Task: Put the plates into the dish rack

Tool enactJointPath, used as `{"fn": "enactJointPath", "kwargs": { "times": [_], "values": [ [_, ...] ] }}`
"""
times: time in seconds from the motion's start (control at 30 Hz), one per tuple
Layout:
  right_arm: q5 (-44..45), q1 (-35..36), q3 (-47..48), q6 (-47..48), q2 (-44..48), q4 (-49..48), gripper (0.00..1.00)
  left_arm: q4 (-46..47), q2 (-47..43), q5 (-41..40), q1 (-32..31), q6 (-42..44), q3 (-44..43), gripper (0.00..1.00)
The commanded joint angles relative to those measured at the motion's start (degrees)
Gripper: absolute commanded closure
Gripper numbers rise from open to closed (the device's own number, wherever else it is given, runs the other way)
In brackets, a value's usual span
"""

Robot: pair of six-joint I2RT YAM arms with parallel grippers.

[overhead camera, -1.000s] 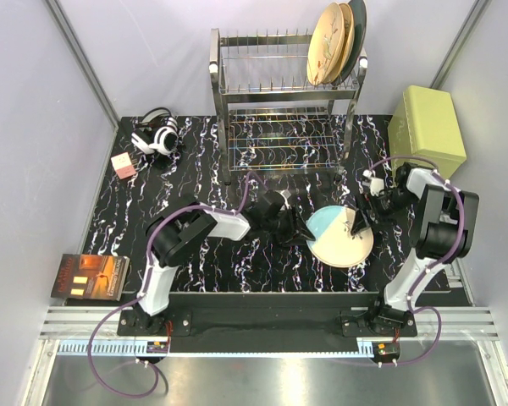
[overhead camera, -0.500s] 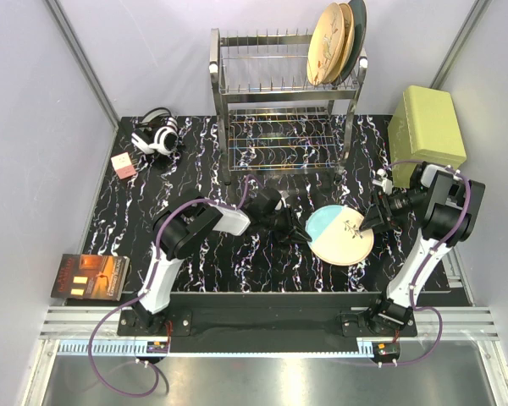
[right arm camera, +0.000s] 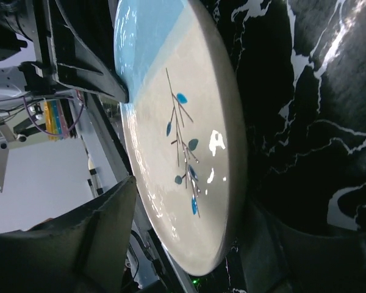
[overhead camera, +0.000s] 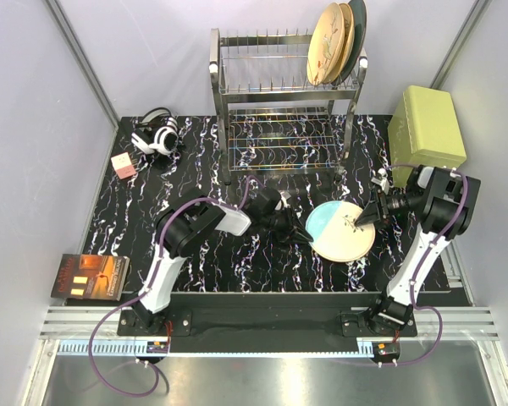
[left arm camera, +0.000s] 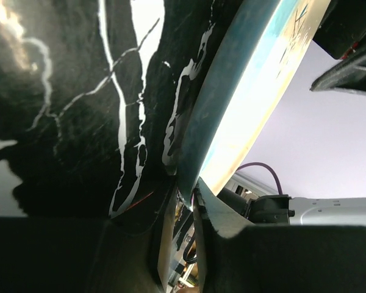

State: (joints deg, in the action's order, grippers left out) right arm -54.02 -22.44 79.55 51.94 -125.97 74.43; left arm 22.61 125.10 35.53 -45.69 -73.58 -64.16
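A cream plate with a pale-blue section [overhead camera: 341,231] lies low over the black marbled table, between both arms. My left gripper [overhead camera: 300,228] is shut on its left rim, and in the left wrist view the rim of the plate [left arm camera: 244,91] is pinched between the left gripper's [left arm camera: 186,198] fingers. My right gripper [overhead camera: 368,216] straddles the right edge. In the right wrist view the plate [right arm camera: 171,110] sits between the right gripper's [right arm camera: 189,195] open jaws, with a gap at the face-side finger [right arm camera: 104,232]. The dish rack [overhead camera: 279,93] stands at the back. Two orange-peach plates [overhead camera: 326,44] and a teal plate [overhead camera: 356,30] stand in its upper tier.
An olive-green box [overhead camera: 427,127] sits at the right, close behind the right arm. Headphones [overhead camera: 157,135] and a small pink cube [overhead camera: 124,166] lie at the back left. A book [overhead camera: 91,277] rests at the table's near left edge.
My left gripper has closed on the plate's left rim. The right arm has stayed nearly in place, and its jaws have narrowed around the plate's right edge.
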Motion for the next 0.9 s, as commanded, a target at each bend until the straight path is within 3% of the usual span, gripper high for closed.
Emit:
{"fn": "enactJointPath", "kwargs": {
  "times": [0.0, 0.23, 0.37, 0.43, 0.47, 0.6, 0.73, 0.87],
  "values": [
    [-5.4, 2.5, 0.7, -0.9, -3.3, 3.7, 0.36, -8.5, 6.7, -10.7, -1.9, 2.4, 1.9, 0.78],
    [-4.0, 2.5, 0.0, -0.4, -3.0, 3.4, 0.61, -8.0, 7.8, -10.8, -1.9, 2.6, 1.0, 0.79],
    [-3.2, 2.5, 0.1, -0.8, -2.8, 3.1, 0.89, -8.4, 8.4, -10.6, -1.9, 2.9, -0.3, 0.78],
    [-2.1, 2.5, 0.3, -1.4, -1.8, 3.0, 1.00, -10.9, 8.1, -10.7, -1.9, 3.4, -1.1, 0.72],
    [-1.6, 2.5, 0.6, -1.7, -1.1, 3.0, 1.00, -12.0, 7.7, -10.8, -1.9, 5.3, -1.3, 0.66],
    [1.9, 2.3, 0.8, -1.5, 6.2, 3.1, 1.00, -21.6, 2.7, -15.7, -0.5, 15.1, -2.2, 0.27],
    [4.8, 2.4, 2.9, -3.6, 13.7, 3.5, 1.00, -28.7, -5.6, -19.9, 2.3, 28.0, -2.7, 0.14],
    [7.4, 2.5, 6.4, -3.1, 21.5, 6.9, 1.00, -33.2, -12.5, -21.1, 6.6, 39.2, -0.7, 0.12]
  ]
}}
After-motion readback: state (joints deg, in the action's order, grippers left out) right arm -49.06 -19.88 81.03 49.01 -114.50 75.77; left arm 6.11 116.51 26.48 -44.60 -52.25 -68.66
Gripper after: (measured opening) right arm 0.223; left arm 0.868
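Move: The right hand's fingers are still open around the right rim of the blue-and-cream plate, whose middle is about 6 cm to its left, 4 cm back and a centimetre lower. From that hand the dish rack stands roughly 24 cm ahead, 23 cm left and some 20 cm higher at mid-height, and the green box about 20 cm ahead and 15 cm right. The left hand already pinches the left rim, the plate's middle 10 cm to its right and 2 cm ahead, about level. The right fingers close on the plate's right rim after a dip of about 1 cm, pinching it, then the hand lifts to about 5 cm above where it began. The left hand keeps its hold until that grip is shut, then opens wide and draws off the left rim, rising some 3 cm and moving forward and leftward away from the plate. ##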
